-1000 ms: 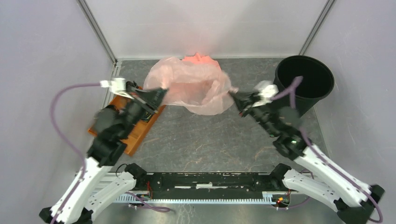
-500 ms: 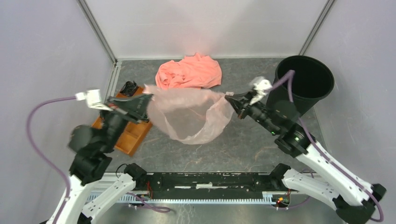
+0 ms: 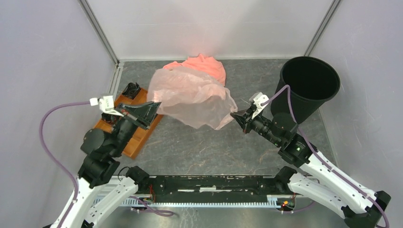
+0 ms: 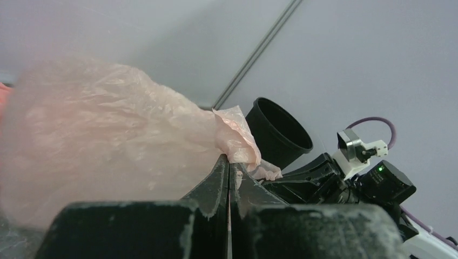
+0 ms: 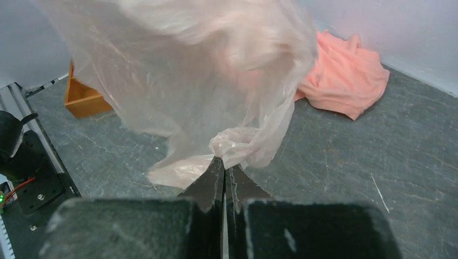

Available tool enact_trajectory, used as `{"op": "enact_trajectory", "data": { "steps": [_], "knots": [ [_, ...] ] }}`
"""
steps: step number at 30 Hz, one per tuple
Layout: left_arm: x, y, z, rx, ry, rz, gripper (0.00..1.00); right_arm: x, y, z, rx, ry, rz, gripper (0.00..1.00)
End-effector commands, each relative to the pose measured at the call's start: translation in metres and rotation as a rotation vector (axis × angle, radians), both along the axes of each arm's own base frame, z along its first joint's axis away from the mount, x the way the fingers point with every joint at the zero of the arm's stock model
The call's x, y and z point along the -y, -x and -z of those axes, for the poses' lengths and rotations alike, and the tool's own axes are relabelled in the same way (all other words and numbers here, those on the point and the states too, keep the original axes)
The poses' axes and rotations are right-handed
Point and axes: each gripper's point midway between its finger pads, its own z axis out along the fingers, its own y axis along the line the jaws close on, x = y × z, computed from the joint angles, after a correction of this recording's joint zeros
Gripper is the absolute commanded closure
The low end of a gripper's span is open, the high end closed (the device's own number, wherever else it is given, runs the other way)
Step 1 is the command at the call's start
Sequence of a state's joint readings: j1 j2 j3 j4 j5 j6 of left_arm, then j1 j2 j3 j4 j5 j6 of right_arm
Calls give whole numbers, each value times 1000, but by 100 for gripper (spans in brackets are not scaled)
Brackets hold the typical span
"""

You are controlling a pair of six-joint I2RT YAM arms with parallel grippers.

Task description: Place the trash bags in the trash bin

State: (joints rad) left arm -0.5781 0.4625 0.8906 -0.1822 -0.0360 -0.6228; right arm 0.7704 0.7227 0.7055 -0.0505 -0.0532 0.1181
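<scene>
The trash bag (image 3: 192, 97), thin pale pink film, billows in the air between both arms over the middle of the table. My left gripper (image 3: 158, 103) is shut on its left edge, the film (image 4: 235, 137) bunched at the tips. My right gripper (image 3: 232, 115) is shut on the bag's right edge, a crumpled knot (image 5: 237, 143) at the tips. The black trash bin (image 3: 309, 85) stands upright at the back right, right of my right gripper and apart from the bag; it shows also in the left wrist view (image 4: 278, 132).
A salmon-orange cloth (image 3: 206, 65) lies at the back centre, partly behind the bag, also (image 5: 343, 75). An orange wooden tray (image 3: 135, 135) sits at the left under my left arm. Grey walls close in the left, back and right sides.
The bag has ballooned upward and back, covering part of the cloth. My left gripper moved slightly nearer and my right gripper lower and nearer, both keeping hold.
</scene>
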Motion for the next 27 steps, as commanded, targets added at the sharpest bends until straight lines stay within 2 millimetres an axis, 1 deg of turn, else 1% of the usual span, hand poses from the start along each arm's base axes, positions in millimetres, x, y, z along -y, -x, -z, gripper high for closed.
{"op": "enact_trajectory", "data": {
  "steps": [1, 3, 4, 6, 7, 8, 9, 10, 11, 12, 13, 14, 15, 16, 17, 18, 19, 20, 21, 22, 23, 24, 25, 26, 27],
  "knots": [
    [-37, 12, -21, 76, 35, -140, 98, 19, -6, -20, 59, -10, 94, 100],
    [-53, 13, -14, 56, 47, -209, 98, 35, -12, -16, 57, 17, 181, 99],
    [-67, 15, -13, 52, 59, -266, 98, 47, -16, -18, 57, 22, 245, 100],
    [-85, 21, -18, 71, 84, -333, 98, 60, -18, -33, 74, 12, 306, 100],
    [-91, 26, -29, 100, 101, -346, 98, 58, -14, -52, 105, 8, 276, 100],
    [-91, 35, -45, 143, 114, -321, 98, 50, -5, -77, 154, 0, 199, 100],
    [-87, 47, -66, 204, 123, -269, 98, 38, 9, -97, 196, -5, 88, 100],
    [-79, 61, -88, 269, 129, -196, 98, 31, 23, -121, 248, -25, 5, 100],
    [-73, 75, -108, 328, 138, -133, 98, 25, 38, -139, 295, -55, -78, 100],
    [-67, 85, -122, 368, 145, -76, 98, 26, 53, -158, 351, -98, -129, 100],
    [-64, 90, -131, 390, 150, -47, 98, 29, 64, -170, 400, -137, -158, 100],
    [-62, 88, -133, 386, 150, -44, 98, 29, 71, -172, 435, -167, -180, 99],
    [-62, 78, -125, 346, 145, -71, 98, 31, 74, -169, 460, -192, -180, 99],
    [-63, 61, -107, 276, 137, -118, 98, 31, 69, -158, 450, -203, -158, 99],
    [-67, 39, -79, 160, 134, -191, 98, 28, 55, -135, 409, -198, -116, 99],
    [-67, 16, -43, 39, 105, -257, 98, 22, 38, -100, 340, -152, -78, 100],
    [-65, -2, -5, -70, 35, -306, 98, 18, 19, -64, 242, -101, -22, 100],
    [-65, -17, 38, -188, -59, -356, 98, 17, 5, -28, 154, -30, 30, 99],
    [-70, -25, 62, -255, -97, -410, 98, 19, -4, -1, 86, 33, 72, 100],
    [-81, -28, 84, -316, -135, -481, 98, 23, -12, 21, 26, 84, 120, 100],
    [-86, -28, 86, -319, -141, -508, 98, 27, -17, 27, 4, 105, 156, 100],
    [-88, -26, 79, -297, -137, -512, 98, 29, -20, 23, 3, 117, 169, 100],
    [-88, -25, 64, -253, -124, -500, 98, 29, -21, 8, 21, 116, 168, 100],
    [-86, -22, 44, -200, -115, -480, 98, 28, -22, -11, 53, 112, 160, 100],
    [-83, -19, 19, -143, -97, -451, 98, 27, -21, -40, 89, 81, 154, 100]
  ]
}}
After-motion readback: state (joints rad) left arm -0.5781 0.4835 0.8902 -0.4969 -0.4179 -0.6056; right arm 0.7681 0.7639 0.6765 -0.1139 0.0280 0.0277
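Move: The trash bag is in both grippers, its loose body billowing about 9 cm right and 3 cm ahead of the left hand, level with it; from the right hand it is some 12 cm left, 5 cm ahead, 8 cm up. From the left hand, the peach cloth lies about 22 cm ahead, 9 cm right, 40 cm below. The bin is roughly 12 cm ahead, 29 cm right and 14 cm below the right hand. Both hands, still pinching the trash bag, flick up and back some 15 cm, then whip down-forward about 20. ##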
